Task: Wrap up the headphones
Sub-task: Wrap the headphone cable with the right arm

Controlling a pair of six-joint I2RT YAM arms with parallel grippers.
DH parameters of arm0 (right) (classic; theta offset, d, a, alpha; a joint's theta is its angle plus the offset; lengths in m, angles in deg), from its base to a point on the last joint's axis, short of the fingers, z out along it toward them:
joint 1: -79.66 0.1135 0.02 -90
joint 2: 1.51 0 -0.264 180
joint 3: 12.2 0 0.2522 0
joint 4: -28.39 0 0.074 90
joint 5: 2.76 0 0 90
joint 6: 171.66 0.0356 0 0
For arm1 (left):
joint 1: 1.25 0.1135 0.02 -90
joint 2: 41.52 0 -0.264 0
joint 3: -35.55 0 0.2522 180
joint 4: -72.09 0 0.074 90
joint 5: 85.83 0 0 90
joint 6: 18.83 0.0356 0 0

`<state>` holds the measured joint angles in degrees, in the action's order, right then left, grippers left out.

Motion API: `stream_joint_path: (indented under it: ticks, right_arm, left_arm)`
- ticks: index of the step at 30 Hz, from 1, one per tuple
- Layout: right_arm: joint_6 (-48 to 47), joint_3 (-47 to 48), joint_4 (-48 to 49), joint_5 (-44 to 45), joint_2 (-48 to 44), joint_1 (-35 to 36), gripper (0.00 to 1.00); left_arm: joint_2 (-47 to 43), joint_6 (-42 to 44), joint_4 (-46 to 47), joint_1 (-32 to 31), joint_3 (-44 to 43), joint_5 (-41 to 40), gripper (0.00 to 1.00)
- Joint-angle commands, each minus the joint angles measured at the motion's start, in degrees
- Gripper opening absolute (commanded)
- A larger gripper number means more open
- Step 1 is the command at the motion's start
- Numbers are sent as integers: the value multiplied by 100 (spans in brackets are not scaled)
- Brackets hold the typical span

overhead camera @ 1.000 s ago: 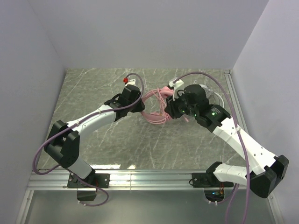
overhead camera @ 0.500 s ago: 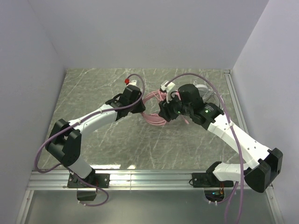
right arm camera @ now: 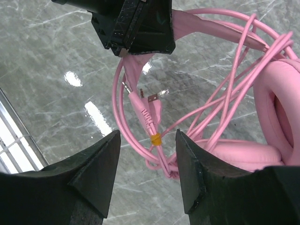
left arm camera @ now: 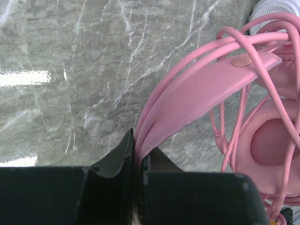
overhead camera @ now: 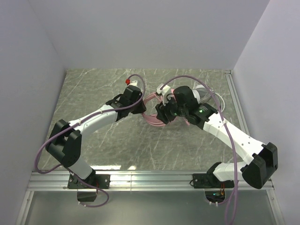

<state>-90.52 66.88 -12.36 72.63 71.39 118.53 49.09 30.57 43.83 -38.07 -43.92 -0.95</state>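
The pink headphones (overhead camera: 151, 99) lie mid-table with their long pink cord (right arm camera: 220, 98) looped loosely over the band and cups. My left gripper (left arm camera: 137, 145) is shut on the pink headband (left arm camera: 206, 86), seen from above at the left gripper (overhead camera: 138, 106). My right gripper (right arm camera: 147, 140) is open and hovers over the cord's end, where two plugs (right arm camera: 143, 105) and a yellow band (right arm camera: 155, 138) lie between its fingers without touching them. From above, the right gripper (overhead camera: 161, 112) covers much of the pink set. The white-grey headphones (overhead camera: 208, 96) sit behind the right arm, mostly hidden; one white cup (left arm camera: 276, 11) shows.
A metal rail (overhead camera: 150, 178) runs along the near edge and another rail (overhead camera: 233, 98) along the right side. Grey walls close in the marble table (overhead camera: 93, 93) on three sides. Purple arm cables (overhead camera: 187, 77) arch above both wrists.
My right arm has swung left over the pink cord bundle and its jaws have opened wider. The left arm has kept its hold and place.
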Motion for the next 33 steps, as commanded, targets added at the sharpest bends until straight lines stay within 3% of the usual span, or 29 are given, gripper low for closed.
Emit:
stream_joint_path:
  ticks: [1, 13, 22, 33]
  right_arm:
    - [-159, 34, 229, -121, 154, 41, 59]
    - [-221, -37, 255, -332, 224, 68, 60]
    - [-186, 24, 273, 63, 373, 103, 56]
    - [-98, 209, 263, 143, 637, 94, 22]
  left_arm:
    - [-175, -106, 650, 26, -398, 293, 0]
    - [-175, -115, 650, 26, -407, 337, 0]
    - [-210, -124, 668, 26, -390, 372, 0]
    - [-166, -133, 712, 26, -363, 433, 0]
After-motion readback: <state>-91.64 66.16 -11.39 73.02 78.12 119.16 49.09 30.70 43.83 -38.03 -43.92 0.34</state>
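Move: The cable's plug bundle with the orange band lies about 5 cm below the open right hand, only some 1 cm farther ahead and 1 cm left. The headband, where the left gripper still holds it, is roughly 4 cm ahead of the right hand, 10 cm left and 7 cm lower; the farther ear cup is about 12 cm ahead, 4 cm right and 8 cm lower. From the left hand, the plugs lie about 9 cm right, 3 cm back and 2 cm higher. The right fingertips come to pinch the cable's plug bundle from both sides, just by the orange band. The hand sinks about 4.5 cm onto it with barely any sideways travel, easing midway, and the open fingers close by more than half over the last part of the descent. The left gripper stays put, keeping its grip on the headband. ##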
